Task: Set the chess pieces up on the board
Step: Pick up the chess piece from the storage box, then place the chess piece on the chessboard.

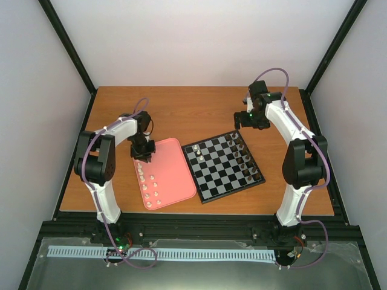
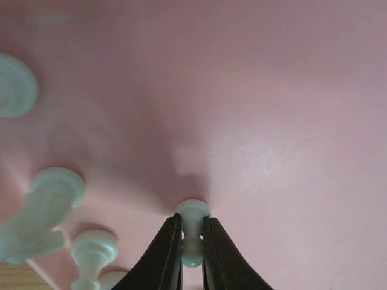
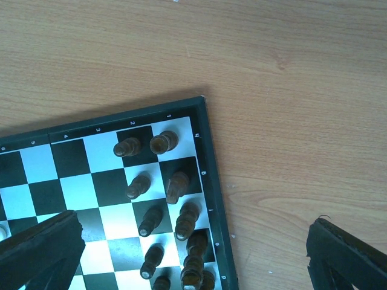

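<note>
My left gripper point(image 1: 143, 154) is low over the far left end of the pink tray point(image 1: 175, 181). It is shut on one pale cream chess piece, a pawn point(image 2: 192, 211) that stands on the tray floor, with a dark finger pressed to each side of its neck. More pale chess pieces point(image 1: 150, 186) stand in rows on the tray, and a few point(image 2: 45, 208) show blurred to the left of the held pawn. The board point(image 1: 233, 194) lies right of the tray with three pale pieces point(image 1: 197, 151) at its left corner. My right gripper point(image 1: 250, 118) hangs open above the board's far corner point(image 3: 208, 157).
Dark brown pieces point(image 3: 175, 187) fill two rows along the board's right edge point(image 1: 245, 160). Bare wooden table point(image 1: 199, 115) lies behind the board and tray. Black frame posts and grey walls close in the table's sides.
</note>
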You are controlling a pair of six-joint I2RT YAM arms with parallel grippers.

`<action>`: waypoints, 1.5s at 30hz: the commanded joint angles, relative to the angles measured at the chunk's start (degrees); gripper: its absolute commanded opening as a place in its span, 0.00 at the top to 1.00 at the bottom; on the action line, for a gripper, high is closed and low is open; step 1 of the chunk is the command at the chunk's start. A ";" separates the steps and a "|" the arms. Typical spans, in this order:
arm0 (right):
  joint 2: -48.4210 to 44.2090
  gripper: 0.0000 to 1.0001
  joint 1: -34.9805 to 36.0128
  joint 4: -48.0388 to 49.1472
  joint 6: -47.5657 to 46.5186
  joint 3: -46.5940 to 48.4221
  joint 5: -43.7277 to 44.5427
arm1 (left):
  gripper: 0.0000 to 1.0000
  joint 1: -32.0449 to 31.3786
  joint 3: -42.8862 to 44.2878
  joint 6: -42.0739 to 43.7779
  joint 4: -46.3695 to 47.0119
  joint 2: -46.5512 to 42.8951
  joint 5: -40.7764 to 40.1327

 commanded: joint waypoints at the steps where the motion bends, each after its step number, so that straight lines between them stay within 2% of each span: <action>1: 1.09 0.00 -0.06 0.68 -0.38 1.55 -0.63 | 0.99 -2.67 2.69 0.43 -1.97 -2.38 0.11; 8: 0.60 0.00 -0.06 0.74 -0.37 1.00 -0.53 | 0.99 -7.28 5.17 0.45 -4.96 -3.92 0.01; 14: -0.21 0.00 -0.06 0.85 -0.67 0.40 0.08 | 0.99 -18.00 13.55 0.46 -10.92 -4.06 1.16; 19: -0.28 0.00 -0.06 0.77 -1.03 0.55 0.74 | 0.99 -27.38 24.48 0.70 -14.62 2.52 0.31; 25: -0.76 0.00 -0.07 0.94 -1.25 1.18 1.69 | 0.99 -33.74 33.84 1.24 -16.69 10.81 0.44; 35: -0.43 0.00 -0.15 1.18 -1.63 1.37 0.96 | 0.99 -35.12 36.84 1.58 -16.08 17.24 0.49; 45: -0.23 0.00 -0.23 1.83 -1.48 0.47 0.23 | 0.99 -35.12 37.22 0.47 -14.11 19.99 -0.69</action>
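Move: The left hand already pinches a white pawn low over the pink tray; the empty chessboard square next in the white pawn row lies about 24 cm to its right and 3 cm back. The last-placed pawn stands some 3 cm farther out than that square and 1 cm left of it. On the tray, a white piece stands about 4 cm left of the hand. From the right hand the square is roughly 16 cm left, 13 cm back and 12 cm below. Left hand lifts the still-pinched pawn, swings about 24 cm right, lowers over the board, turning 35 degrees clockwise. ##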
